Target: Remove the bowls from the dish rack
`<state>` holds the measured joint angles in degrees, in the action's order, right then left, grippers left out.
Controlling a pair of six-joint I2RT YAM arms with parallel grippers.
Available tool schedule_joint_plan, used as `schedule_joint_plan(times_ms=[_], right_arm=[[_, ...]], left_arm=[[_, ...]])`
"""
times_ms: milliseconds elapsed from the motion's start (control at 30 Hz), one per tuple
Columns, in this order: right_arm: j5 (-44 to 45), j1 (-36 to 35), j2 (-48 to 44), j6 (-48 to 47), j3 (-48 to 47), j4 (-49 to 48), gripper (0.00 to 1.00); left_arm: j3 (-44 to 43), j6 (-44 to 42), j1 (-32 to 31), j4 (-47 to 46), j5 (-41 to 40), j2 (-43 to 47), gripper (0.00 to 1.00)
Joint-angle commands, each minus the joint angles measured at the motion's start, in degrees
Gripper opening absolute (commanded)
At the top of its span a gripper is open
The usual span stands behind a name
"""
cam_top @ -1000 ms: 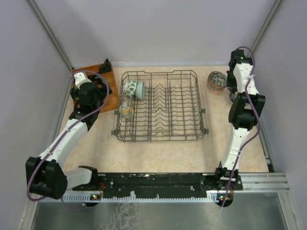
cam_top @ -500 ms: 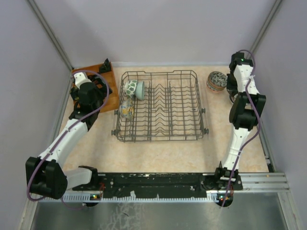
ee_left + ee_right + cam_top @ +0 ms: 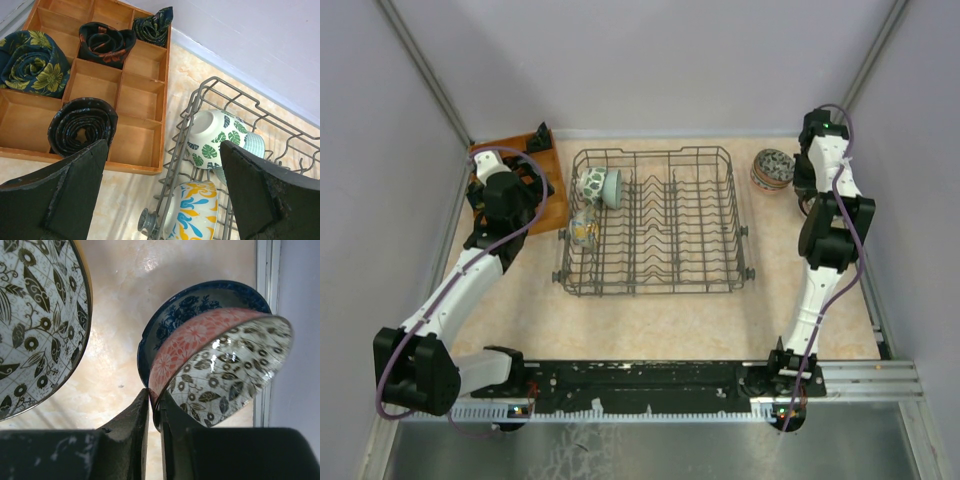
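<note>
The dish rack point(image 3: 690, 215) point(image 3: 197, 97) holds a green-leaf bowl point(image 3: 590, 185) point(image 3: 215, 140), a pale blue bowl point(image 3: 612, 186) point(image 3: 252, 144) against it, and a yellow-and-blue bowl point(image 3: 584, 230) point(image 3: 197, 210). My left gripper point(image 3: 525, 195) point(image 3: 164, 165) hangs open above the compartment tray, holding nothing. At the back right corner my right gripper point(image 3: 807, 195) point(image 3: 155, 400) is shut on the rim of a pink-flowered bowl point(image 3: 200, 335), which rests tilted in a dark blue bowl point(image 3: 175, 320). The arm hides both bowls in the top view.
A leaf-patterned bowl point(image 3: 772, 168) point(image 3: 35, 320) stands on the table left of the right gripper. An orange-brown compartment tray point(image 3: 548, 200) point(image 3: 140, 95) with rolled dark cloths lies left of the rack. The side wall and a metal rail point(image 3: 264, 300) run close by the stacked bowls.
The right arm has shifted slightly at the back right corner with the pink bowl in its fingers. The left arm and the rack's bowls have not moved.
</note>
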<state>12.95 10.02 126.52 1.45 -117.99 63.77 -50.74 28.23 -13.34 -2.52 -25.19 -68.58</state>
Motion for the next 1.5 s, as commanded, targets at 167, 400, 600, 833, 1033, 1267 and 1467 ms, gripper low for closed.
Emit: schedule_joint_plan(times_ms=[167,400,600,833,1033,1267,1467], right_arm=[[1.17,1.02,1.4,0.24,-3.4,-0.57,0.16],[1.41,1.21,1.74,0.72,-4.19,-0.55,0.25],[0.74,1.23,-0.28,1.33,-3.64,-2.07,0.42],[-0.56,1.14,-5.05,2.24,-2.1,-3.21,0.49],[0.6,-1.19,-15.93,3.25,3.31,-6.1,0.57],[3.68,-15.24,-35.98,3.61,18.21,-20.32,0.68],[-21.28,-26.02,-50.41,14.59,42.82,-48.77,0.7]], left_arm=[[-0.55,-0.69,0.23,0.1,-0.38,1.4,0.99],[-0.29,-0.66,0.17,0.03,-0.7,1.44,0.99],[0.0,-0.57,0.18,-0.2,-0.71,1.25,0.99],[0.68,-0.29,0.24,-0.3,-0.54,1.68,0.99],[0.99,0.28,0.16,-0.32,0.72,2.26,0.99],[1.26,1.0,-0.06,-1.01,3.21,2.92,0.99],[1.25,1.28,-0.19,-0.36,4.9,2.79,0.99]])
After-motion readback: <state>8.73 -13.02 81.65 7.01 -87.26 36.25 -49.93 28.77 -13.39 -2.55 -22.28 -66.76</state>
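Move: The right hand pinches the left rim of the tilted pink bowl; the blue bowl under it is centred about 5 cm right, 1 cm ahead and 4 cm below. The bowl stack stands some 7 cm ahead and 7 cm left, 2 cm lower; the rack's middle is roughly 40 cm left, 6 cm back and 3 cm below. From the left hand the blue bowl is about 73 cm right, 5 cm ahead and 18 cm below. The right hand releases the pink bowl, then rises and swings left towards the rack, each some 20 cm. ##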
